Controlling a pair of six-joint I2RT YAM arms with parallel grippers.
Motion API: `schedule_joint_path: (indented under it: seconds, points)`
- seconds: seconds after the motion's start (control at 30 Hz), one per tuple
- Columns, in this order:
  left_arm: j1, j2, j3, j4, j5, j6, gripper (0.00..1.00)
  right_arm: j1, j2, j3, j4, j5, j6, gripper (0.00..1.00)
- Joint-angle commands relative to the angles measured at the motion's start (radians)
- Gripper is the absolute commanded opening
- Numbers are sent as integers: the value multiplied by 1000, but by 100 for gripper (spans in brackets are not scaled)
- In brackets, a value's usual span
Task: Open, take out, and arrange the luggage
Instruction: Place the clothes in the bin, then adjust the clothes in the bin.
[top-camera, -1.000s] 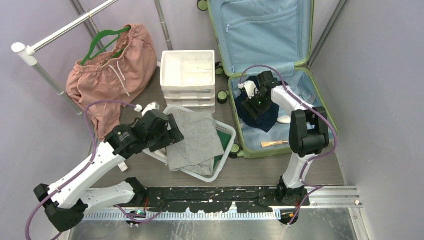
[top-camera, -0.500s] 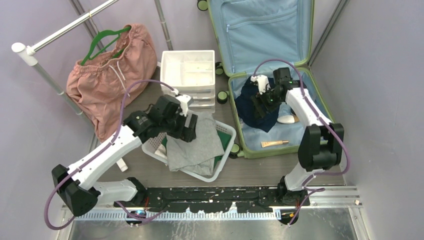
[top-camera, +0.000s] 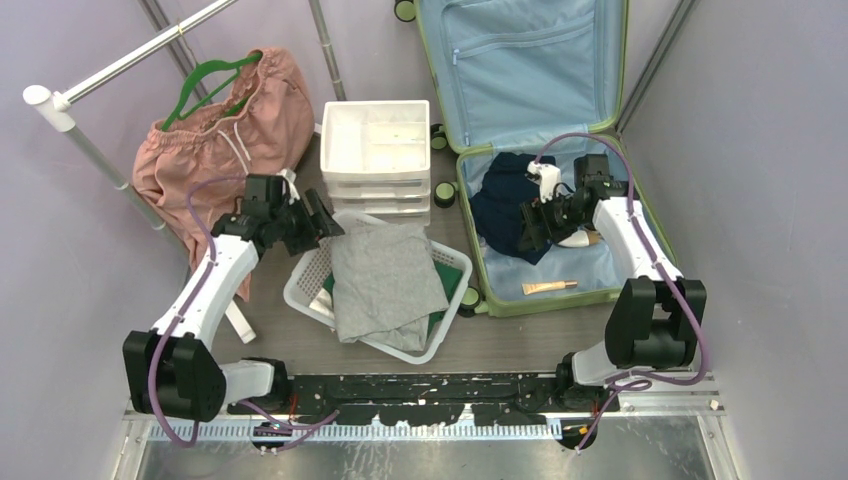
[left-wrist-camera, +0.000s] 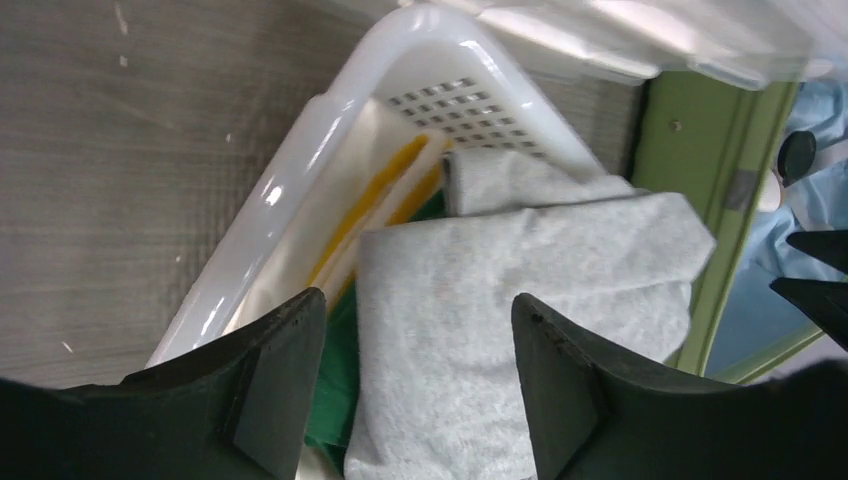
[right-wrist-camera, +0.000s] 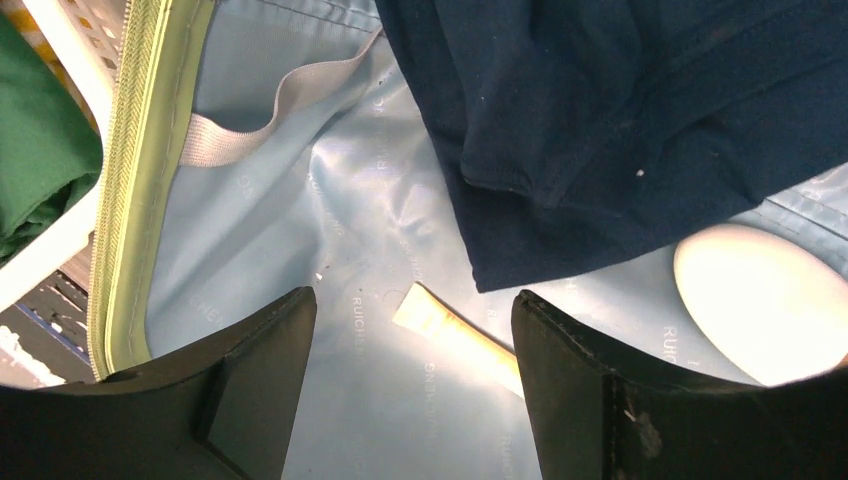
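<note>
The light-green luggage (top-camera: 560, 302) lies open at the right, its lid (top-camera: 520, 60) propped up at the back with the blue lining showing. Inside lie a dark navy garment (top-camera: 505, 205), a white oval object (top-camera: 572, 238) and a cream tube (top-camera: 548, 287). My right gripper (top-camera: 528, 225) hovers open above the lining, over the tube (right-wrist-camera: 460, 335) and beside the navy garment (right-wrist-camera: 620, 120). My left gripper (top-camera: 318, 215) is open at the far-left corner of the white basket (left-wrist-camera: 330, 110), above the grey garment (left-wrist-camera: 520, 300), holding nothing.
A white drawer unit (top-camera: 378, 155) stands behind the basket (top-camera: 300, 290), left of the luggage. A pink garment (top-camera: 225, 140) on a green hanger hangs from a metal rail (top-camera: 110, 70) at the left. Green cloth (left-wrist-camera: 330, 400) lies under the grey garment. Walls close in on both sides.
My left arm has moved away from me, off the grey garment, toward the basket's far corner. My right gripper has moved right and toward me, off the navy garment.
</note>
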Motion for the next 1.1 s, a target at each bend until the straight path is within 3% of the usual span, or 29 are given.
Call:
schedule_joint_path:
  seconds: [0.0, 0.2, 0.4, 0.6, 0.8, 0.93, 1.07]
  points:
    - [24, -27, -90, 158, 68, -167, 65, -22, -78, -10, -1, -56, 21, 77]
    - [24, 7, -143, 181, 68, -202, 56, -32, -96, -15, -4, -78, 30, 77]
    - [24, 10, -155, 201, 84, -234, 17, -36, -109, -18, -7, -87, 34, 77]
    - [24, -15, -188, 193, 55, -246, 2, -42, -130, -26, -9, -96, 35, 77]
    - [24, -101, -205, 106, -98, -255, 0, -46, -144, -24, -22, -107, 35, 77]
    - [23, -217, -226, 23, -256, -314, 0, -48, -157, -24, -27, -114, 35, 77]
    - [24, -292, -267, -16, -328, -374, 0, -49, -161, -26, -26, -120, 38, 77]
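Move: The grey clothes lie loosely in the bin, their middle about 9 cm back and 12 cm to the right of the open left hand, some 7 cm lower; their far-left corner is almost under the fingers, 1 cm back, 1 cm right and 5 cm down. The bin's middle is about 10 cm back and 10 cm right, the drawer unit 11 cm ahead and 10 cm right. From the right hand, the grey clothes are some 31 cm left, 9 cm back and slightly lower. Down about 5 cm goes the left hand onto the far-left corner of the grey clothes, fingers shutting fully to pinch the cloth. It then draws the corner some 4 cm left towards the bin's rim, also back and up about 2.5 cm each, turning counter-clockwise. The open, empty right hand eases up 3 cm above the suitcase. ##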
